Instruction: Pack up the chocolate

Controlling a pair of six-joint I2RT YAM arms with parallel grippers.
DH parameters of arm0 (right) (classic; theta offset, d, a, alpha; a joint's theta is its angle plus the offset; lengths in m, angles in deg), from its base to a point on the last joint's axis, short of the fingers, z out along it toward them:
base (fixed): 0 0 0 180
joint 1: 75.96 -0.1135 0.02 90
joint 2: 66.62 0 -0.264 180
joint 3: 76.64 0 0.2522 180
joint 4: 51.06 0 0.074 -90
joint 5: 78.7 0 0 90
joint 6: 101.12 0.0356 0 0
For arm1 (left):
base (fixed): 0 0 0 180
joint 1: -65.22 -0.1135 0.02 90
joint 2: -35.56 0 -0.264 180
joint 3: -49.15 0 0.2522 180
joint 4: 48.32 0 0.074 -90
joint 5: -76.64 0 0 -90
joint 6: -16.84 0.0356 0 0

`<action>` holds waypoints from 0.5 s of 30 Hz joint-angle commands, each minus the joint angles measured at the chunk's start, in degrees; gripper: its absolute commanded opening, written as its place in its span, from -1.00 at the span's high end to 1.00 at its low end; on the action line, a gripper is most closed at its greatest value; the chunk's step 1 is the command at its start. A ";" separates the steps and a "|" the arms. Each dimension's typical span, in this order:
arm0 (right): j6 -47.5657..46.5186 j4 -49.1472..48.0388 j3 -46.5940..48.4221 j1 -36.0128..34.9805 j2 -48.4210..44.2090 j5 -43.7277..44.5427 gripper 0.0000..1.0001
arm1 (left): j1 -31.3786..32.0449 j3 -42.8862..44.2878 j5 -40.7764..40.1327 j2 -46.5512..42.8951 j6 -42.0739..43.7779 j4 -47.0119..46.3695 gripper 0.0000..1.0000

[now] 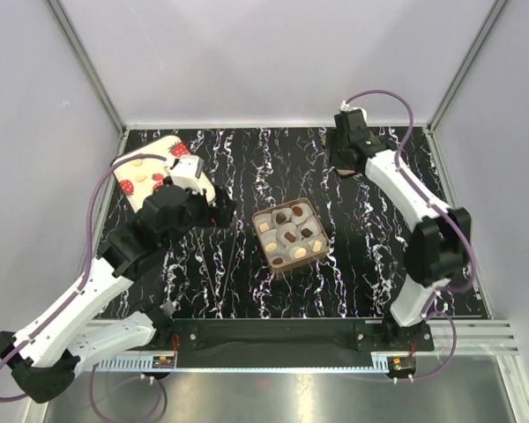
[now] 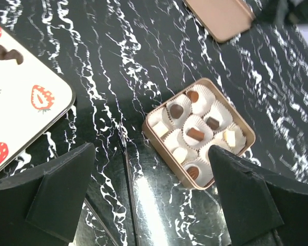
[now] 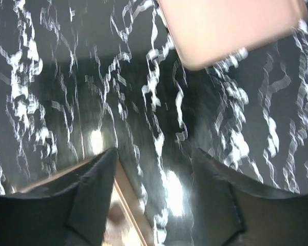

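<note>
A square tan box (image 1: pixel 322 250) holds several white paper cups with dark brown and cream chocolates (image 1: pixel 288 234); it also shows in the left wrist view (image 2: pixel 155 137). A white tray with strawberry prints (image 1: pixel 163 145) at the far left carries a few loose cream chocolates (image 1: pixel 142 178) and, in the left wrist view, a dark one (image 2: pixel 5 54). My left gripper (image 1: pixel 224 212) (image 2: pixel 151 197) is open and empty, above the table between tray and box. My right gripper (image 1: pixel 339 169) (image 3: pixel 154 189) is open and empty at the far right, above the table near the tan lid (image 3: pixel 231 25).
The tan lid also shows at the top of the left wrist view (image 2: pixel 220 18); in the top view the right arm hides it. A corner of the box (image 3: pixel 126 202) shows by the right gripper's left finger. Grey walls close the marbled black table on three sides.
</note>
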 commanded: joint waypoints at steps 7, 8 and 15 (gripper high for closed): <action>-7.31 0.03 19.43 8.43 24.77 -8.39 0.25 | 0.01 -4.52 -0.60 0.39 6.51 -8.65 -0.98; -8.18 0.64 21.79 8.86 26.36 -8.30 0.26 | 0.01 -4.53 -0.60 0.47 6.77 -8.31 -0.98; -9.15 0.30 27.18 10.63 34.01 -11.64 0.26 | 0.01 -4.97 1.42 1.09 8.09 -7.95 -0.98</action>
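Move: The brown lid's middle lies some 22 cm ahead of the right hand, about 7 cm to its right and 17 cm below; its near corner is the part closest to the hand. The box of chocolates is about 10 cm back and 17 cm to the left of that hand. From the left hand the lid is roughly 41 cm ahead, 36 cm right and 27 cm below. Right hand drops about 14 cm, 10 forward, 5 right, towards the lid's near corner, fingers narrowing; left dips. ##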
